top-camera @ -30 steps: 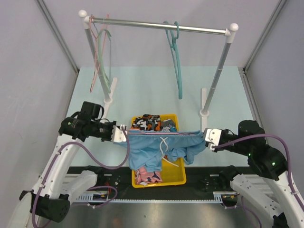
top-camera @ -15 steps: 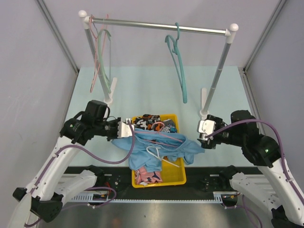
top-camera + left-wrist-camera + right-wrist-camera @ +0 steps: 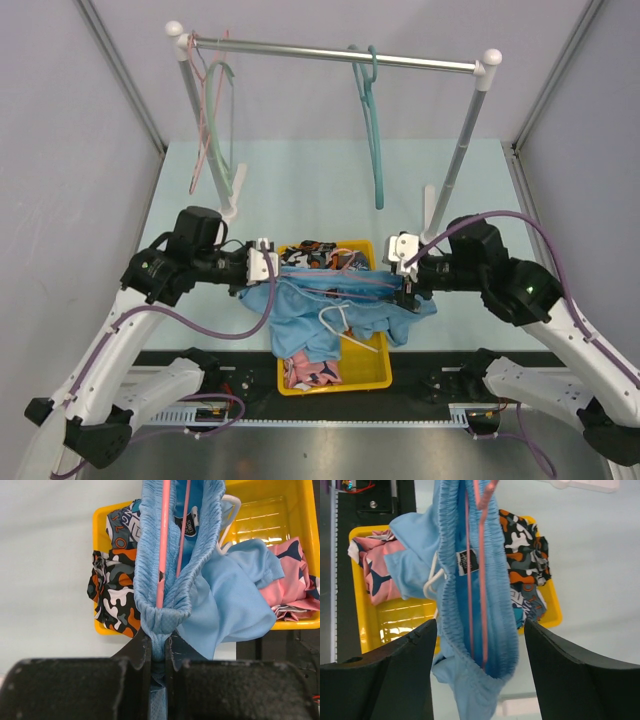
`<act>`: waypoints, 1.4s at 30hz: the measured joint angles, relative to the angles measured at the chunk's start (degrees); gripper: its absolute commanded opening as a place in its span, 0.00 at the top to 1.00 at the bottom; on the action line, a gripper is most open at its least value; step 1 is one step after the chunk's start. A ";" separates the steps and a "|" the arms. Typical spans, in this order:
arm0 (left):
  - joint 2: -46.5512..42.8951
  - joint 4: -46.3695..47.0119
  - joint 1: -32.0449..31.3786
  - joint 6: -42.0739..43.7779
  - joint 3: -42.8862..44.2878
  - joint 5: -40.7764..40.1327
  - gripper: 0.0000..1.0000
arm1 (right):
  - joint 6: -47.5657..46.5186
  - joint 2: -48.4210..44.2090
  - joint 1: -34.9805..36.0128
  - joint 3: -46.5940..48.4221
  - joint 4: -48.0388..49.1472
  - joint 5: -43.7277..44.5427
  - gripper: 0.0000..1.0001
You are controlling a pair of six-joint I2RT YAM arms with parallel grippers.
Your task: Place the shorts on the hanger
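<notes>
The light blue shorts (image 3: 330, 300) hang over the yellow bin (image 3: 375, 375), their waistband stretched sideways between the two arms. My left gripper (image 3: 268, 262) is shut on the waistband's left end; the left wrist view shows the fabric (image 3: 160, 615) pinched between the left gripper's (image 3: 159, 645) jaws. Two thin pink bars of the hanger (image 3: 162, 540) run inside the waistband. My right gripper (image 3: 408, 272) stands open at the other end. In the right wrist view the right gripper's (image 3: 480, 625) fingers sit wide on either side of the shorts (image 3: 455, 555) and the hanger (image 3: 482, 580) without touching them.
The bin also holds orange-black-white patterned shorts (image 3: 112, 600) and pink patterned cloth (image 3: 310, 372). Behind it stands a clothes rail (image 3: 330, 52) with a teal hanger (image 3: 372, 120) and, at its left end, pale pink (image 3: 203, 150) and pale green (image 3: 232, 160) hangers.
My right gripper has opened, let go of the waistband and moved left toward the bin. The left gripper has shifted right, and the shorts now sag looser.
</notes>
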 measured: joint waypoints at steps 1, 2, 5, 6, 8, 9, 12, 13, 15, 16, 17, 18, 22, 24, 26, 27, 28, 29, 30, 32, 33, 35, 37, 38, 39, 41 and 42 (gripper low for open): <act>0.00 0.17 0.00 -0.15 0.00 0.28 1.00 | 0.66 -0.09 0.55 -1.05 1.25 -0.39 0.28; -0.02 0.33 0.00 -0.39 0.00 0.46 1.00 | 1.03 -0.44 0.98 -2.49 2.58 -0.70 0.30; -0.07 0.70 0.00 -0.94 0.00 0.98 1.00 | 1.38 -0.90 2.23 -6.19 5.95 -1.27 0.39; -0.09 0.76 0.00 -1.09 0.00 1.22 1.00 | 1.38 -0.50 2.58 -6.93 6.75 -1.46 0.41; -0.17 0.83 0.00 -1.36 0.00 1.66 1.00 | 1.40 1.09 3.10 -7.54 8.46 -1.75 0.48; -0.33 0.85 0.00 -1.36 0.00 1.79 1.00 | 1.33 1.79 3.26 -7.63 8.94 -1.81 0.53; -1.01 0.85 0.00 -1.38 0.00 2.21 1.00 | 1.36 3.52 3.56 -8.26 10.86 -1.77 0.79; -1.27 0.87 0.00 -1.46 0.00 2.34 1.00 | 1.51 3.67 3.56 -8.55 11.17 -1.66 0.91; -1.79 1.05 0.00 -1.88 0.00 2.60 1.00 | 2.03 3.56 3.54 -8.87 11.30 -1.27 1.00; -1.99 1.14 0.00 -2.14 -0.02 2.82 1.00 | 2.75 3.15 3.56 -8.96 11.47 -0.81 1.00; -2.19 1.57 0.00 -2.56 -0.04 3.19 1.00 | 3.06 2.56 3.56 -8.98 11.45 -0.55 1.00; -2.29 2.16 -0.07 -3.10 -0.07 3.63 1.00 | 3.69 1.51 3.56 -9.01 11.43 0.11 1.00; -2.38 6.82 -0.72 -6.78 -0.11 6.88 0.60 | 6.86 -3.82 3.30 -8.00 9.29 1.95 1.00; -2.38 9.35 -0.94 -8.55 -0.07 7.58 0.36 | 8.50 -5.16 1.11 -5.44 5.70 2.45 1.00; -2.32 11.93 -0.39 -11.56 -0.02 7.45 0.13 | 9.92 -6.60 -2.58 -2.51 0.98 3.65 1.00; -2.16 12.87 -0.39 -12.15 0.00 7.61 0.10 | 10.36 -7.13 -3.50 -1.73 -0.83 4.11 1.00; -1.99 14.05 -0.39 -13.11 0.00 7.61 0.09 | 10.99 -7.56 -4.11 -1.07 -2.73 4.57 1.00; -1.79 14.67 -0.39 -13.86 0.00 7.80 0.08 | 11.52 -7.91 -4.44 -0.72 -4.39 4.92 1.00; -1.55 15.30 -0.39 -14.62 0.00 7.87 0.06 | 12.02 -8.92 -5.09 -0.59 -5.90 5.05 1.00; -1.05 16.65 -0.39 -15.56 0.00 7.96 0.03 | 13.44 -11.04 -7.06 -0.59 -8.83 5.81 1.00; -0.90 17.20 -0.39 -16.11 0.00 7.98 0.03 | 14.25 -12.20 -8.15 -0.61 -9.73 6.19 1.00; -0.76 18.27 -0.39 -16.98 -0.02 8.04 0.02 | 16.20 -14.47 -10.69 -0.83 -10.97 6.99 1.00; -1.01 19.32 -0.39 -17.86 -0.20 8.17 0.01 | 18.23 -17.16 -13.66 -0.83 -12.15 8.24 1.00; -1.11 19.61 -0.39 -17.99 -0.26 8.17 0.01 | 18.82 -17.94 -14.25 -0.83 -12.48 8.70 1.00; -1.33 20.06 -0.39 -18.25 -0.46 8.17 0.00 | 19.69 -19.04 -15.65 -0.83 -12.96 9.44 1.00; -1.75 20.72 -0.39 -18.53 -0.87 8.20 0.00 | 21.29 -19.91 -17.46 -0.79 -13.62 12.00 1.00; -1.88 20.92 -0.39 -18.84 -1.01 8.20 0.00 | 22.49 -19.80 -18.53 -0.76 -13.84 13.79 1.00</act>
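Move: The pink hanger's right end, inside the shorts' waistband, lies between the open right fingers' reach, about 3 cm left, 4 cm lower and level fore-and-aft. From that hand, the body of the shorts sags roughly 10 cm left, 3 cm back and 8 cm lower, with the yellow bin some 10 cm left, 7 cm back and 22 cm down. The left hand still pinches the other end; the hanger's right end is about 18 cm to its right, 2 cm back, near its height. Right hand sinks leftwards 5 cm, pinches hanger end and waistband, then pulls 15 cm right; left releases, rises. ##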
